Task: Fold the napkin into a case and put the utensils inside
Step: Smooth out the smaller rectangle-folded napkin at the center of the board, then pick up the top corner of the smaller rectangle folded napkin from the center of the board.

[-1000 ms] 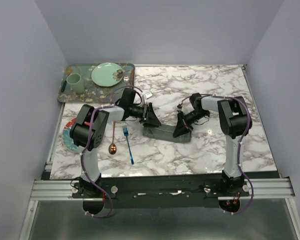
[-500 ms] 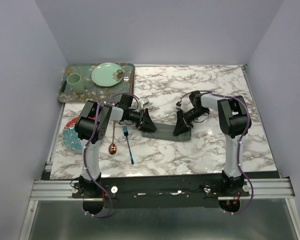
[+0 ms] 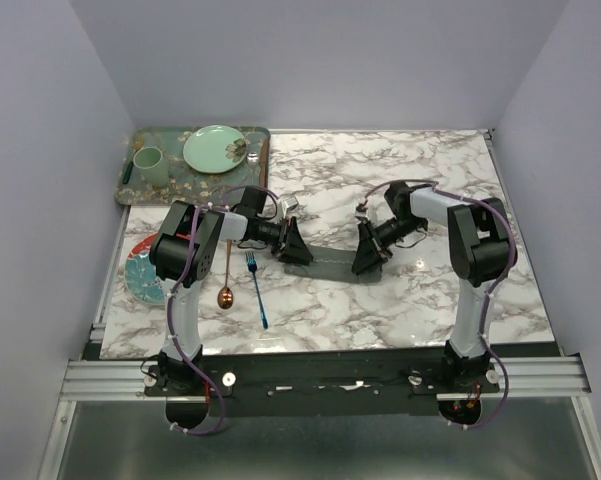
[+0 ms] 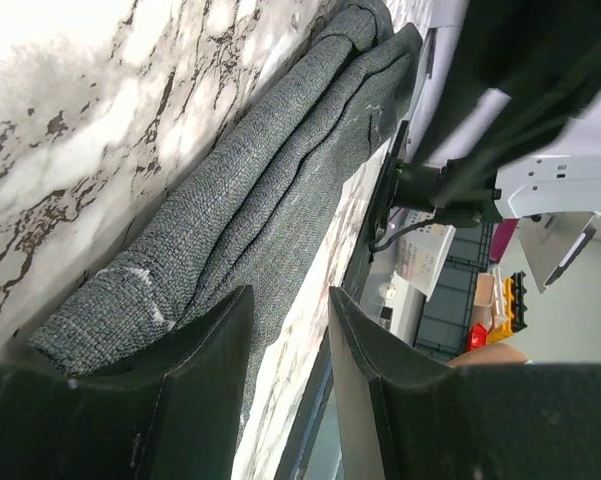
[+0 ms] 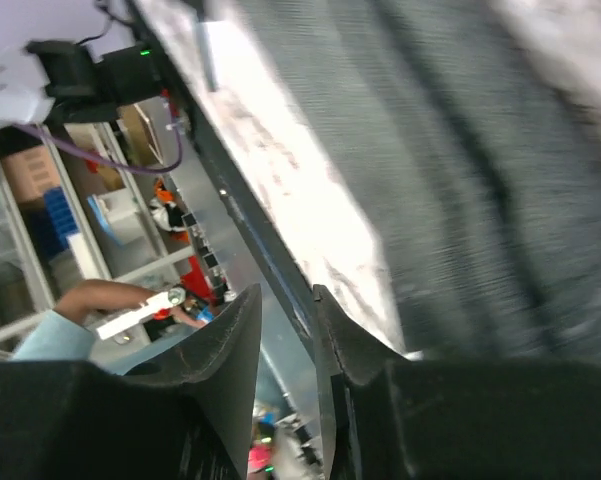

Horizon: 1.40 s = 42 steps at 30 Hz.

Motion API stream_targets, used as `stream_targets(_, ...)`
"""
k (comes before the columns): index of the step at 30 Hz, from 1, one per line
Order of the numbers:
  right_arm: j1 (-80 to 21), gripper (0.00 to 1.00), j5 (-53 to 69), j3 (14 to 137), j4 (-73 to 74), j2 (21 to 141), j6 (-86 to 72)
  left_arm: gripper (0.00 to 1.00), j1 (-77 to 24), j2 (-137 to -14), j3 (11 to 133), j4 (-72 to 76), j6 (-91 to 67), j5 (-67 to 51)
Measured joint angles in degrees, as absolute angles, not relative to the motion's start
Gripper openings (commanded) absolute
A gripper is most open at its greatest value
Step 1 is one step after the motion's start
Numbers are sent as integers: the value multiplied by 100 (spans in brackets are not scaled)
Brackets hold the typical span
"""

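The napkin (image 3: 330, 263) lies folded into a narrow dark grey strip, the case, in the middle of the marble table. My left gripper (image 3: 298, 250) sits low at its left end and my right gripper (image 3: 367, 258) at its right end. In the left wrist view the folded cloth (image 4: 280, 180) runs away from my open left gripper (image 4: 290, 310), one finger resting over its near end, nothing between the fingers. The right wrist view is blurred: cloth (image 5: 460, 150) lies beside the open right gripper (image 5: 285, 300). The blue fork (image 3: 257, 290) and copper spoon (image 3: 226, 282) lie left of the napkin.
A patterned green tray (image 3: 260, 135) at the back left holds a green cup (image 3: 148, 164) and a pale green plate (image 3: 214, 148). A colourful plate (image 3: 138, 278) lies under the left arm. The table's front edge (image 3: 330, 350) is close in front of the fork.
The left gripper slid a little to the left along the cloth, then held still. The right gripper's jaws have widened and its arm has swung slightly to the right.
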<state>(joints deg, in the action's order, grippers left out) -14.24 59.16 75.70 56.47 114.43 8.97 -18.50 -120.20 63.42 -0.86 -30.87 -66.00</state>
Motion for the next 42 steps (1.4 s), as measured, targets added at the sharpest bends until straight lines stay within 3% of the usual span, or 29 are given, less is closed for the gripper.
stream_targets(6,-1175,31,5636,7526,5511,12438,652,48,-1861,-12020,6438,-336,-2967,-6530)
stream_targets(19,-1599,32,5236,7323,5540,12125,858,47,-2064,-11434,6055,-628,-2331,-6045)
stream_targets(28,-1673,38,5349,7220,5660,11389,1164,68,-2082,-10685,5931,-1090,-1612,-5859)
stream_targets(35,-963,38,5341,7669,5610,10381,1050,69,-2370,-9773,7199,-1581,519,-5290)
stream_targets(42,-742,38,4724,7509,5481,10449,766,67,-3253,-10748,8722,-2818,2869,-5137)
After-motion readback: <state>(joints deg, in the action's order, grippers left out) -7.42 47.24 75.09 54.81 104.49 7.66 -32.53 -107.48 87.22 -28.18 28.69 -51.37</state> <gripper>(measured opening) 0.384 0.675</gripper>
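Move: The folded napkin's middle lies roughly 8 cm to the right of my left hand, 2 cm back and just below it; that hand is already down at the left end. From my right hand, raised over the right end, the napkin's middle is about 7 cm left, level fore and aft, and some 6 cm down. The fork lies 11 cm left of my left hand and 8 cm back, the spoon 18 cm left and 3 cm back. I keep my left fingers on the napkin's left end while my right hand sinks about 5 cm onto its right end. Then I draw both hands back 3 to 4 cm, dragging the napkin, and lift clear. The left rises well over it, opening wider, rolling some 70 degrees and swinging right; the right goes up, forward and off rightward. ##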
